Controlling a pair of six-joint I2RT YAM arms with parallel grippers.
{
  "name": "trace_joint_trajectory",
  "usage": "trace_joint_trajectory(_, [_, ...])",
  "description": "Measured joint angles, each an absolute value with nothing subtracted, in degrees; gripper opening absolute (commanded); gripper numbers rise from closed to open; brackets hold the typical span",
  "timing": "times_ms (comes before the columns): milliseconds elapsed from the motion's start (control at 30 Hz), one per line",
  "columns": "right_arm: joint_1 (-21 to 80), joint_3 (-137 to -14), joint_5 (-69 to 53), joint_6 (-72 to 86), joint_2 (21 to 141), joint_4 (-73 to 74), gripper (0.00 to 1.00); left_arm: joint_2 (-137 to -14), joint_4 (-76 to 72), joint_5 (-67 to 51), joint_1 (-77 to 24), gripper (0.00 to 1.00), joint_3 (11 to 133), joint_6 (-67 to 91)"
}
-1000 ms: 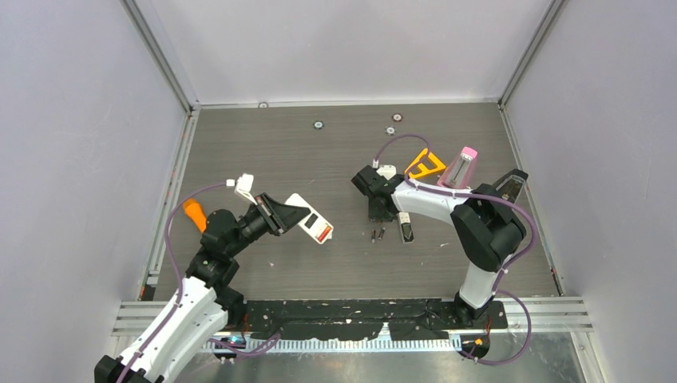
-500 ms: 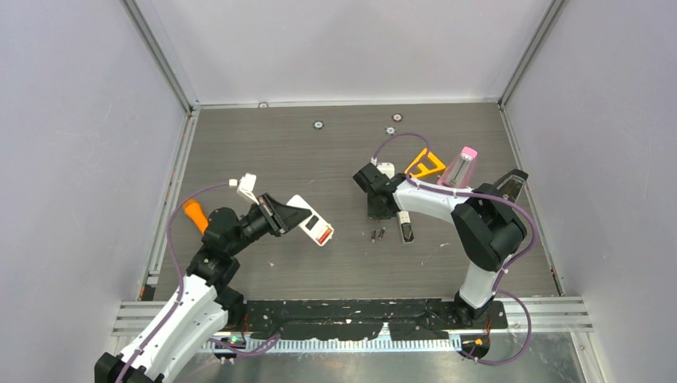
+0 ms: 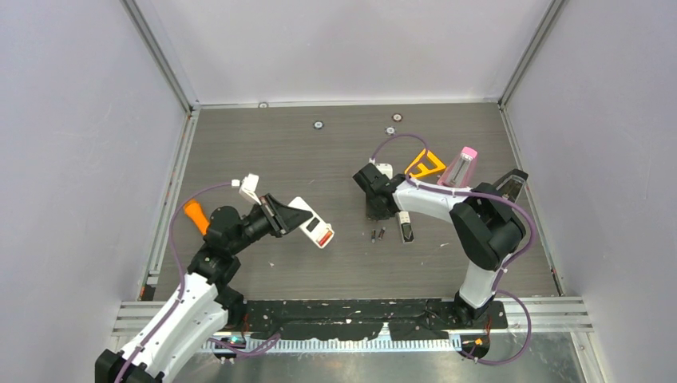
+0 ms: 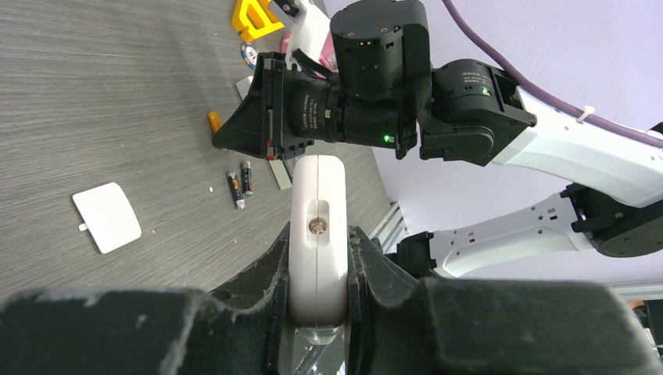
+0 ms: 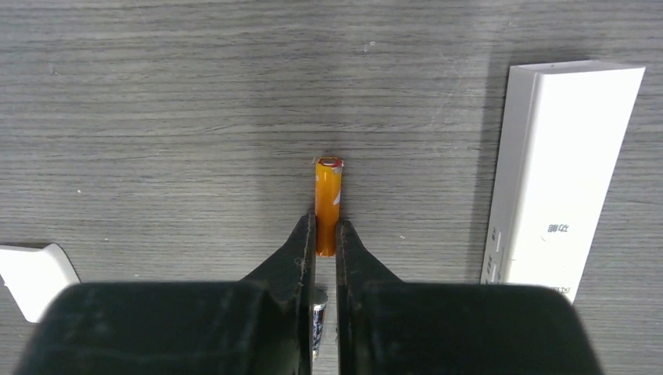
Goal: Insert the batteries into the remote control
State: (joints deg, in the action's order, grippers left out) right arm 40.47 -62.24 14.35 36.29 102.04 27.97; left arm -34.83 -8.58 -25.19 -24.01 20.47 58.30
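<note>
My left gripper [image 3: 289, 215] is shut on the white remote control [image 3: 311, 223], holding it above the table. An orange-red battery [image 3: 323, 236] sits in its open bay. In the left wrist view the remote [image 4: 318, 234] stands edge-on between the jaws. My right gripper [image 3: 374, 214] points down at the table. Its fingertips [image 5: 326, 234] pinch the near end of another orange battery [image 5: 328, 199], which lies flat. Two dark batteries [image 3: 378, 234] lie just on the near side of it; one [image 5: 319, 328] shows under the jaws.
A second white remote [image 5: 555, 172] lies right of the right gripper. The white battery cover [image 4: 107, 216] lies loose on the table. An orange triangular piece [image 3: 425, 163] and a pink-capped object [image 3: 461, 167] stand behind. An orange cone-ended stick [image 3: 194, 214] lies far left.
The left arm has shifted a little, dipping the remote slightly toward the near side. The right gripper stays in place at the orange battery.
</note>
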Motion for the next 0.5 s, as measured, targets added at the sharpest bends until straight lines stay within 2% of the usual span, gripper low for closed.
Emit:
trace_joint_trajectory(267, [40.5, -59.0, 12.1, 30.8, 97.3, 26.8, 0.05, -39.0, -8.1, -28.6, -24.0, 0.00, 22.5, 58.4])
trace_joint_trajectory(500, [40.4, -55.4, -3.9, 17.2, 77.1, 21.4, 0.05, -48.0, -7.8, -36.3, -24.0, 0.00, 27.4, 58.4])
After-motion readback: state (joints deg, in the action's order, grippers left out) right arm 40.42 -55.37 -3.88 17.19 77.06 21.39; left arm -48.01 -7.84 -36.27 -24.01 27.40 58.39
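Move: The right fingers hold the orange battery low over the table; the remote control, in the left grip, lies about 17 cm left, 11 cm back and 20 cm above them. The two dark batteries lie some 6 cm back and 1 cm left of the right hand, the white box about 6 cm right and level with it. From the left hand, the orange battery is roughly 18 cm right, 9 cm ahead and 20 cm below. Right hand, battery still pinched, rises 12 cm towards the remote, turning counter-clockwise; left shifts it 3 cm right. ##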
